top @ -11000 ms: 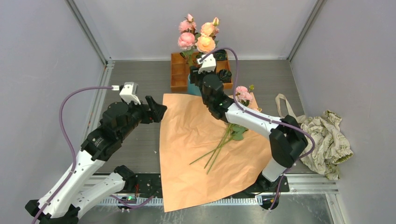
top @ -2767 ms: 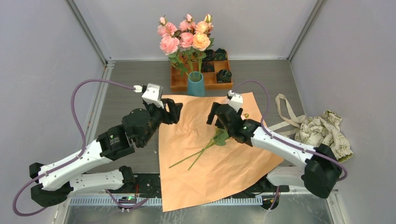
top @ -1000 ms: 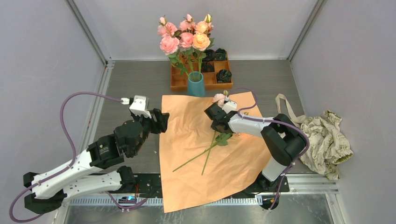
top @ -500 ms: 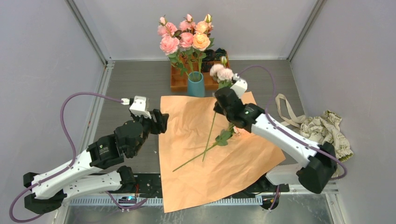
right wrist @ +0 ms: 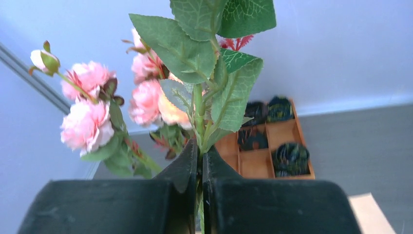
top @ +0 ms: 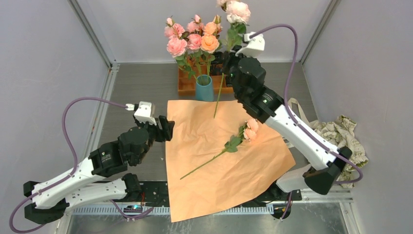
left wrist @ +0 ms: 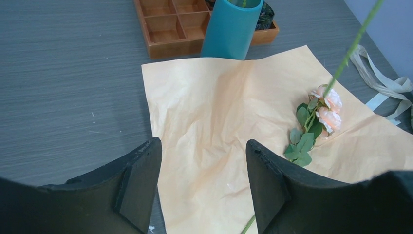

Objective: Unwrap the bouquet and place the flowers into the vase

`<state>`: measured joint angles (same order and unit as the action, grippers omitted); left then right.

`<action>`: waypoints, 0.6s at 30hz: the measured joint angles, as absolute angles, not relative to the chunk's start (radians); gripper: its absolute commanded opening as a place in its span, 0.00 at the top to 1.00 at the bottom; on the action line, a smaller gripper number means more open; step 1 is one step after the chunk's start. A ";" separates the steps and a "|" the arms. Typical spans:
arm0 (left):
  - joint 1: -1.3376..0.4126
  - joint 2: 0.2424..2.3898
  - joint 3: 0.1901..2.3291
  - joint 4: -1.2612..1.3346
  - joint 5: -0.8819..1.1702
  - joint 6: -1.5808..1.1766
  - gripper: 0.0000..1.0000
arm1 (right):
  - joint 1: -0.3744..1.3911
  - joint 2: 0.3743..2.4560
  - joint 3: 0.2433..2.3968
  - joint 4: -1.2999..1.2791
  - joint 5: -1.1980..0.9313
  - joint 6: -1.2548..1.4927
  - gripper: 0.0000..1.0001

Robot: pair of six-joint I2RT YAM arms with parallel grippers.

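The bouquet is open: its orange paper (top: 219, 165) lies flat on the table. The teal vase (top: 204, 87) stands at the paper's far edge and holds several pink and peach flowers (top: 195, 39). My right gripper (top: 228, 54) is raised to the right of the vase, shut on a rose stem (top: 218, 97) that hangs upright, blooms (top: 237, 9) on top. In the right wrist view the stem (right wrist: 197, 107) runs between the closed fingers (right wrist: 182, 170). Another rose (top: 229, 145) lies on the paper. My left gripper (left wrist: 203, 146) hovers open and empty over the paper's left edge.
An orange wooden compartment tray (top: 185, 83) with dark rosette lumps (top: 234, 78) stands behind the vase. A cream ribbon (top: 294, 109) and a crumpled cream patterned paper wad (top: 341, 146) lie at the right. Grey walls close in the back and sides.
My right gripper has lifted one rose off the paper, up and back to beside the vase. The other rose stays on the paper. The left arm has barely moved.
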<state>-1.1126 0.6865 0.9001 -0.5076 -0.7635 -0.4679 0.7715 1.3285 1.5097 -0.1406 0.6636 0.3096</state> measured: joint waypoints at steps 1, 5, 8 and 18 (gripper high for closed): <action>-1.113 0.687 0.901 -0.514 -0.762 -0.469 0.35 | 0.772 1.359 1.530 -0.099 0.667 0.268 0.99; -1.113 0.690 0.903 -0.540 -0.759 -0.479 0.35 | 0.772 1.481 1.571 0.078 0.669 0.101 0.99; -1.113 0.690 0.903 -0.553 -0.757 -0.495 0.35 | 0.772 1.574 1.587 0.205 0.669 -0.010 0.99; -1.113 0.674 0.903 -0.604 -0.752 -0.531 0.36 | 0.772 1.750 1.726 0.396 0.654 -0.179 0.99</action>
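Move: The right hand, high up, already holds an upright rose by its stem; the vase it is bound for stands some 9 cm ahead and 6 cm to its left, its middle about 34 cm below. The blooms already in the vase are about 10 cm ahead and 10 cm left, at hand height; the wooden organizer lies 20 cm ahead, 5 cm left, on the table. From the left hand the vase is about 25 cm ahead, 9 cm right and 19 cm below. Keeping its fingers shut on the stem, the right hand carries the rose forward about 9 cm and left about 7 cm, nearly level, up to the blooms and to above the vase, then slows and rises a couple of centimetres. On the way the wrist tips the fingertips up some 15 degrees and rolls its left side down by about as much, swinging the hanging stem end forward and to the right under the hand. ##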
